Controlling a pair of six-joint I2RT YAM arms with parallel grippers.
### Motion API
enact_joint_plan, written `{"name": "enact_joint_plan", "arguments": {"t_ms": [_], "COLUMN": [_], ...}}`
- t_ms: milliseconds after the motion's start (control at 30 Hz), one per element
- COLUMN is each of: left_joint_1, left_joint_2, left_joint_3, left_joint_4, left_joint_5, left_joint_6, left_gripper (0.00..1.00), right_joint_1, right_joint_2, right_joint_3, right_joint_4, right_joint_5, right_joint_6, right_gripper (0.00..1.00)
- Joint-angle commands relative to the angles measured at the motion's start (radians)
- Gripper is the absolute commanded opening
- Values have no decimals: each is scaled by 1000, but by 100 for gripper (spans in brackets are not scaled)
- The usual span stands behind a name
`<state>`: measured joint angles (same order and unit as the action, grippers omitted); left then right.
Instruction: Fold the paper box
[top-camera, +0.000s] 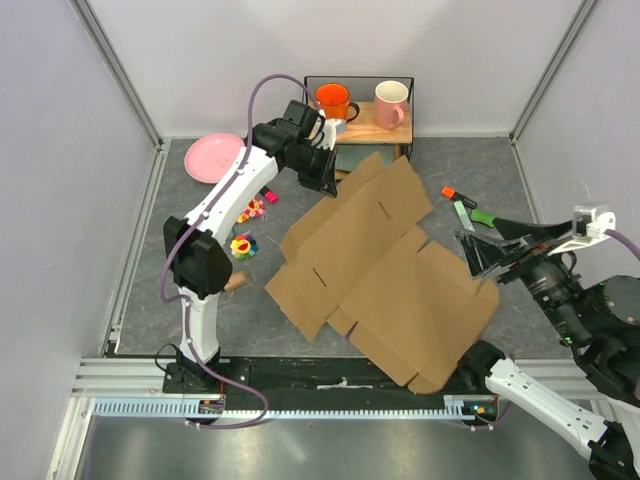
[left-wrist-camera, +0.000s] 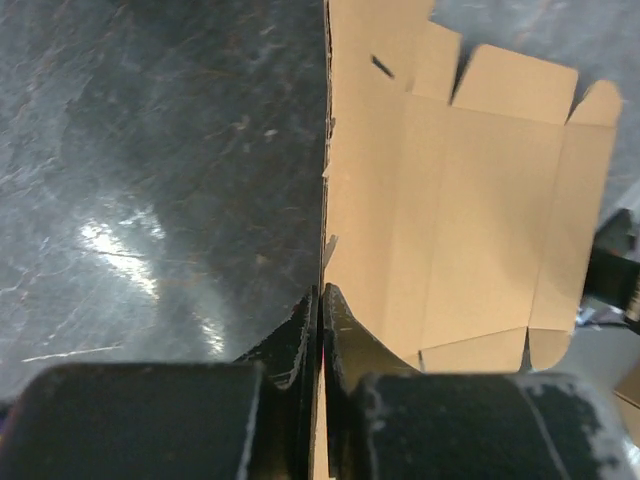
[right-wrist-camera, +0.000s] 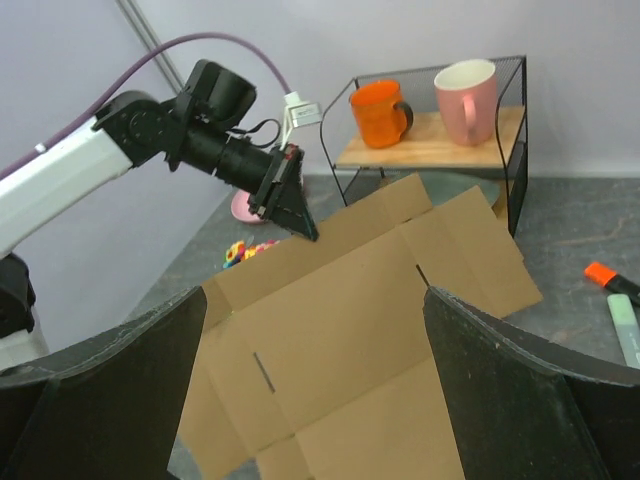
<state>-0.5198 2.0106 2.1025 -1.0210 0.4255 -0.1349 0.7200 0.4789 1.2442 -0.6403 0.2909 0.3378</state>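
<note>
The paper box (top-camera: 380, 270) is a flat, unfolded sheet of brown cardboard with flaps and slots, spread across the middle of the table. My left gripper (top-camera: 328, 186) is shut on its far left edge. In the left wrist view that thin edge runs straight between the closed fingertips of the left gripper (left-wrist-camera: 322, 292), with the sheet (left-wrist-camera: 470, 200) stretching away to the right. My right gripper (top-camera: 474, 250) hovers open over the sheet's right side. In the right wrist view the right gripper (right-wrist-camera: 315, 300) has its wide-apart fingers (right-wrist-camera: 520, 380) framing the cardboard (right-wrist-camera: 350, 330) and the left gripper (right-wrist-camera: 298, 222).
A black wire rack (top-camera: 410, 120) at the back holds an orange mug (top-camera: 333, 100) and a pink mug (top-camera: 391, 103). A pink plate (top-camera: 214, 157) and small colourful toys (top-camera: 243, 245) lie left of the sheet. Orange (top-camera: 452, 192) and green (top-camera: 482, 214) markers lie at the right.
</note>
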Motion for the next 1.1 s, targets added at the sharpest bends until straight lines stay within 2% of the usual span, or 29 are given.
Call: {"name": "enact_joint_plan", "arguments": {"t_ms": [0, 100, 133, 167, 233, 267, 333, 367, 433, 467, 533, 567, 633, 667, 700, 767, 800, 867, 900, 967, 1000, 1067], "left_joint_1": [-6, 15, 36, 49, 84, 93, 102, 103, 103, 103, 101, 95, 38, 6, -81, -175, -268, -359, -444, -541, -612, -647], "left_joint_2": [69, 36, 18, -7, -100, -137, -274, -321, -479, -537, -707, -769, -910, -1046, -1123, -1267, -1291, -1306, -1296, -1274, -1244, -1208], "left_joint_3": [30, -21, -41, -80, -136, -219, -326, -443, -574, -702, -836, -996, -1186, -1367, -1448, -1606, -1633, -1648, -1644, -1651, -1661, -1694], "left_joint_4": [-2, 61, 84, 103, 176, 212, 317, 349, 445, 469, 510, 538, 670, 706, 732, 749, 736, 632, 587, 494, 472, 455], "left_joint_5": [-245, -347, -350, -358, -373, -387, -456, -482, -545, -556, -568, -564, -565, -585, -655, -738, -811, -884, -962, -1084, -1111, -1127], "left_joint_6": [37, -21, -60, -86, -171, -204, -300, -334, -453, -498, -656, -713, -878, -941, -1071, -1184, -1269, -1351, -1459, -1592, -1718, -1819], "left_gripper": [11, 22, 29, 42, 50, 57, 61, 63, 65, 65, 65, 66, 68, 71, 74, 93, 96, 97, 97, 99, 100, 100], "right_joint_1": [-1, -1, -1, -1, -1, 1, -1, -1, -1, -1, -1, -1, -1, -1, -1, -1, -1, -1, -1, -1, -1, -1], "right_joint_2": [20, 29, 32, 35, 41, 41, 41, 40, 38, 38, 40, 44, 47, 53, 53, 63, 66, 75, 79, 95, 96, 102], "right_joint_3": [-38, -69, -77, -81, -97, -104, -132, -144, -179, -192, -219, -229, -252, -258, -264, -281, -287, -305, -310, -325, -331, -342], "right_joint_4": [50, 74, 77, 85, 93, 103, 110, 122, 134, 146, 160, 169, 182, 195, 202, 223, 231, 252, 258, 274, 278, 287], "right_joint_5": [-41, -59, -61, -64, -64, -64, -58, -56, -58, -56, -67, -68, -78, -82, -85, -96, -102, -116, -121, -136, -140, -150], "right_joint_6": [18, 26, 29, 30, 32, 35, 38, 43, 56, 59, 69, 75, 81, 84, 86, 93, 96, 102, 105, 119, 122, 132], "right_gripper": [98, 98, 98, 98, 98, 98, 98, 98, 98, 98, 98, 98, 98, 98, 98, 98, 98, 98, 98, 98, 98, 98]}}
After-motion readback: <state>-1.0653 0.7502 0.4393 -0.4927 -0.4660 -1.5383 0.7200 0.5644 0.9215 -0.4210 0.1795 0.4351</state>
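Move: The left hand, shut on the raised left-hand long edge of the paper box sheet, has the sheet's near-left panel about 21 cm back, 8 cm to its left and 18 cm below. Off to that side at table level, the flower toy lies about 23 cm left and 3 cm back of the hand, the brown bottle some 25 cm left and 13 cm back. From the right hand, open and empty, that panel is roughly 37 cm left, 1 cm ahead and 41 cm below. The left fingers let go of the sheet's edge, opening wide as the hand dips about 5 cm and eases forward, then swings left and back up. From there it sweeps back and down to just over the near-left panel, roughly 20 cm back overall, turning some 60 degrees counter-clockwise. The right hand, open and free, sinks about 10 cm while drifting left and forward over the sheet. ##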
